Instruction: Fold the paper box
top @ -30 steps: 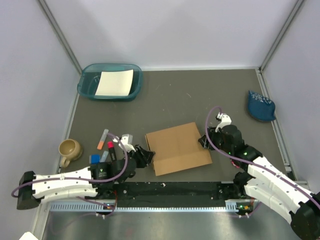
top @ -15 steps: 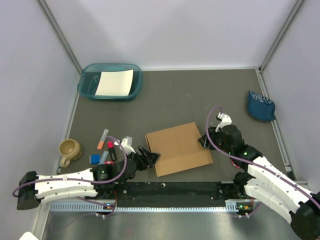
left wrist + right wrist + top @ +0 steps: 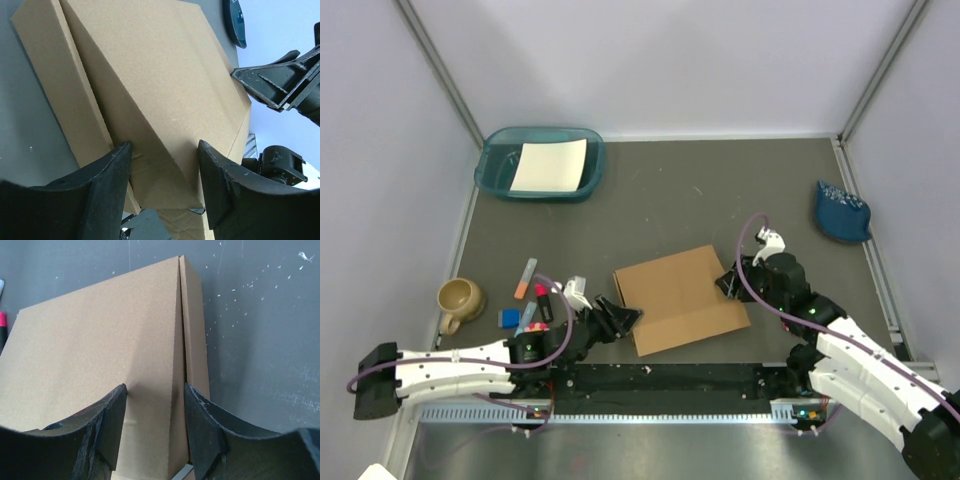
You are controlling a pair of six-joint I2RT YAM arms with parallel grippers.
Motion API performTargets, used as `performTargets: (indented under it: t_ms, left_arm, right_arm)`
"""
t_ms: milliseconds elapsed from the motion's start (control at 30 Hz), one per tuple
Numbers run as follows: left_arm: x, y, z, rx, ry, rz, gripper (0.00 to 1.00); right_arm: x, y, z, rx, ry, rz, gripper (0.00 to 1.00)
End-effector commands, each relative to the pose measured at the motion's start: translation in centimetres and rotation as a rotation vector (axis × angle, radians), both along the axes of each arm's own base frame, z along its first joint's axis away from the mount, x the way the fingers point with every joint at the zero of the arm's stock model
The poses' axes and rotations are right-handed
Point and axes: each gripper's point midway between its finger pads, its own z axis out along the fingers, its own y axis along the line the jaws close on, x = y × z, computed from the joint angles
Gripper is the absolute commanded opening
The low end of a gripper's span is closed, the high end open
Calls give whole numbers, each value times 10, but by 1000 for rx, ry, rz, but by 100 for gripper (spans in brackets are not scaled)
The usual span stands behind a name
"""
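Note:
The paper box (image 3: 680, 298) is flat brown cardboard lying on the grey table between my two arms. My left gripper (image 3: 623, 318) is at its near-left edge. In the left wrist view that gripper (image 3: 162, 152) stands open and straddles a slightly raised panel of the box (image 3: 150, 75). My right gripper (image 3: 728, 284) is at the box's right edge. The right wrist view shows it (image 3: 155, 390) open over the box (image 3: 100, 340), its fingers either side of the seam between the top panel and a narrow side flap.
A teal tray (image 3: 495, 170) holding a white sheet (image 3: 550, 165) stands at the back left. A tan mug (image 3: 460, 298), markers (image 3: 527, 278) and a small blue block (image 3: 509, 318) lie left of the box. A dark blue object (image 3: 841, 212) sits far right.
My left gripper slid right onto the box's edge and its jaws spread wider. The box shifted slightly to the right, and the right gripper barely moved.

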Motion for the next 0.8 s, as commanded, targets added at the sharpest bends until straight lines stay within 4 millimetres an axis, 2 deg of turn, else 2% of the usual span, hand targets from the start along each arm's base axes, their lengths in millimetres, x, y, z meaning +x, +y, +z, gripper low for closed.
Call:
performTargets:
  t_ms: [0, 33, 67, 200, 367, 400, 433, 467, 500, 533, 567, 600, 667, 700, 733, 767]
  left_arm:
    - [5, -3, 14, -100, -22, 29, 59]
    - [8, -1, 9, -72, -18, 44, 59]
    - [9, 6, -4, -2, -2, 59, 61]
    - [26, 17, -7, 127, -7, 104, 62]
    - [51, 26, -18, 163, 10, 104, 62]
    - [57, 24, -10, 149, -18, 100, 62]
    - [67, 28, -14, 163, -14, 116, 62]
    - [69, 25, -13, 161, -14, 92, 62]
    - [75, 21, -3, 163, -37, 83, 62]
    - [86, 22, -4, 175, -37, 96, 62]
    - [88, 17, -1, 173, -39, 66, 62]
    - [96, 11, 11, 167, -59, 56, 62]
    - [109, 5, 10, 172, -50, 43, 63]
    - [113, -4, 19, 156, -55, 17, 63]
    - [120, -4, 13, 171, -36, 20, 64]
    - [126, -6, 22, 164, -43, 24, 65]
  right_arm:
    - [-4, 9, 5, 73, -7, 15, 50]
    - [-6, 10, 3, 80, -1, 15, 50]
    - [-7, 9, 0, 80, 6, 13, 50]
    - [-8, 7, -2, 74, 8, 7, 50]
    - [-7, 4, -2, 68, 4, -11, 50]
    - [-7, 3, -4, 63, 4, -14, 50]
    - [-5, 2, -3, 62, -4, -23, 50]
    - [-3, 2, -3, 66, -4, -30, 50]
    - [-2, 3, -1, 71, -9, -34, 50]
    - [1, 4, 1, 78, -22, -40, 50]
    - [3, 4, 0, 80, -15, -49, 50]
    - [4, 5, 0, 83, -17, -50, 50]
    - [9, 8, 4, 96, -30, -51, 51]
    - [9, 9, 2, 89, -19, -50, 51]
    - [10, 8, 3, 86, -19, -54, 52]
    - [10, 8, 6, 76, -16, -52, 53]
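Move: The closed-over box's far-left corner lies about 12 cm ahead of the left hand and 4 cm to its left, a couple of centimetres lower; the box's middle is some 12 cm to this hand's right and 5 cm ahead. The red-capped marker lies roughly 22 cm to its left and 4 cm farther out, on the table. From the right hand, at the box's right edge, the box's middle is about 10 cm left and 3 cm back. Along the box's left side, where the lid's flap stands beside the wall, the left hand travels about 10 cm forward from near the near-left corner towards the far-left one. It drifts left, then partly back right, sinking 2 cm or so and rolling its left side up about 15 degrees, fingers staying part open astride the edge. The right hand keeps its half-open fingers astride the right edge. ##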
